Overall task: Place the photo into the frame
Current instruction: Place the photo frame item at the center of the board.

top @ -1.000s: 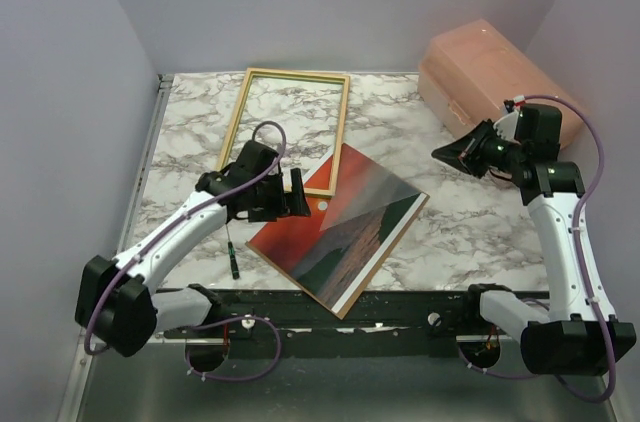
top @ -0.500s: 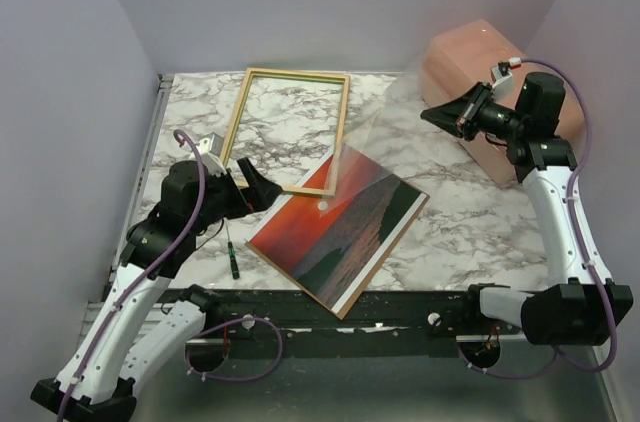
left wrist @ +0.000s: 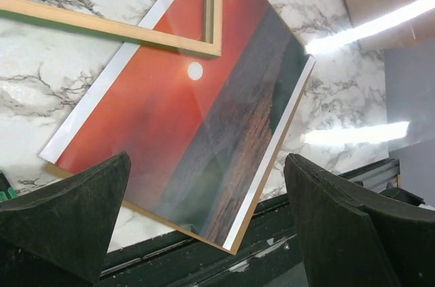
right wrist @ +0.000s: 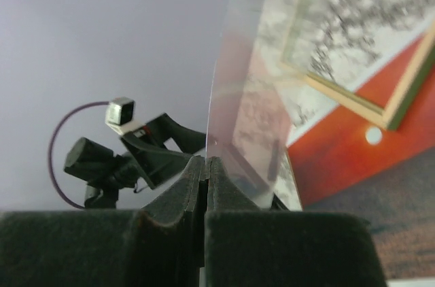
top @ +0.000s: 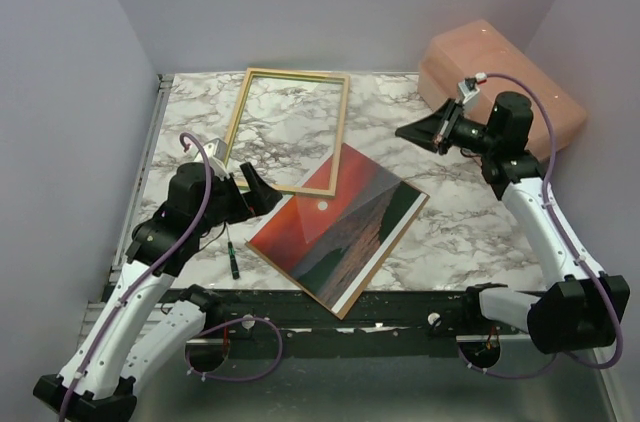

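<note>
The photo, a red-orange sunset print, lies face up on a brown backing board near the table's front edge. The frame lies behind it, pale wood side up, its near right corner overlapping the photo. My left gripper hovers open just left of the photo, nothing between its fingers. My right gripper hangs above the table at the right, shut on the edge of a clear sheet that stands out to the left, over the photo's far corner.
A salmon plastic box sits at the back right, behind my right arm. A small green-tipped tool lies left of the photo. The black base rail runs along the near edge. Grey walls close in three sides.
My left arm has drawn back to the left, away from the photo's corner, and its gripper is still open. My right gripper has carried the clear sheet a little higher and leftward.
</note>
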Motion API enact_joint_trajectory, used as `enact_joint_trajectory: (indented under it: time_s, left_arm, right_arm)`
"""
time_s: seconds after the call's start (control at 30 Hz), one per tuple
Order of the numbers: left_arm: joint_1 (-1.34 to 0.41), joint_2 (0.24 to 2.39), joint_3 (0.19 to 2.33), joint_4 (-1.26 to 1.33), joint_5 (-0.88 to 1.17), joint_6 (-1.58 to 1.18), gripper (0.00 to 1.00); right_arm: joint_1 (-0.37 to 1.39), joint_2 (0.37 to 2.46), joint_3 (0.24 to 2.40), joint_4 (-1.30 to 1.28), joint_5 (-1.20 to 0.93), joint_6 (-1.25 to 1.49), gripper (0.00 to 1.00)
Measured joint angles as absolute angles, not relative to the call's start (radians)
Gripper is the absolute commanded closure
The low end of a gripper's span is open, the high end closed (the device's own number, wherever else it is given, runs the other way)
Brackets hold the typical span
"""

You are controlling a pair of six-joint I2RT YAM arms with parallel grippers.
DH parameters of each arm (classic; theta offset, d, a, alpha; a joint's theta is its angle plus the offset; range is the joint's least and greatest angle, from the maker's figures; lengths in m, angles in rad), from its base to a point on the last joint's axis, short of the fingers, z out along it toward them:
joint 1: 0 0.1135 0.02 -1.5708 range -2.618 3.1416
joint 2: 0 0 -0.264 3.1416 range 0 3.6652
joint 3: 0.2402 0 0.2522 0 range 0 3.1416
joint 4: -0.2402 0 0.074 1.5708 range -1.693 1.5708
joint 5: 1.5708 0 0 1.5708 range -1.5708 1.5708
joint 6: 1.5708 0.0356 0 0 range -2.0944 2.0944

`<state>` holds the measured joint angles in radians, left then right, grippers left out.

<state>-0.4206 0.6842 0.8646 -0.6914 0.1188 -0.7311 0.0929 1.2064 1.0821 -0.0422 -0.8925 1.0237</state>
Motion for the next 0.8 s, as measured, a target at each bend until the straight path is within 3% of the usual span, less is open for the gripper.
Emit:
enact_joint_trajectory:
  time_s: [0.2,0.3,0.47,0.53,0.63,0.8]
  left_arm:
    - [-0.42,0.704,0.839,-0.689,0.12,-0.738,0.02]
    - [-0.42,0.715,0.818,-0.681,0.123,-0.745,0.01]
    - [-0.42,0.729,0.777,-0.66,0.131,-0.766,0.02]
    - [-0.42,0.735,0.744,-0.643,0.136,-0.78,0.01]
    - [-0.42,0.758,0.692,-0.628,0.141,-0.801,0.02]
    - [-0.42,0.832,0.611,-0.625,0.142,-0.829,0.01]
  right_arm:
    - [0.093,1.148,0.796,-0.1,-0.868,0.939,0.99]
    - [0.093,1.146,0.67,-0.123,-0.85,0.9,0.93]
    - [0.093,1.146,0.5,-0.176,-0.843,0.845,0.46]
    - [0.093,1.144,0.476,-0.207,-0.839,0.813,0.34]
    - [0.094,1.143,0.476,-0.249,-0.827,0.759,0.26]
    - [0.094,1.192,0.536,-0.324,-0.76,0.672,0.26]
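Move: The right hand holds a clear sheet in shut fingers; the photo on its board, where the sheet is going, lies about 8 cm to its left, 8 cm back and some 32 cm below. The wooden frame is about 22 cm farther out than the photo and 12 cm left of it; the screwdriver lies some 23 cm left of the photo and 6 cm nearer. From the open left hand, the photo is about 13 cm right, 3 cm ahead and 22 cm below. The right hand lets the clear sheet go over the photo: it swoops down some 25 cm and back about 10, tipping its fingers roughly 30 degrees further down, and opens wide as the descent slows near the board's right edge. The empty left hand, staying open, sinks about 12 cm and tilts down some 20 degrees by the photo's left corner. ##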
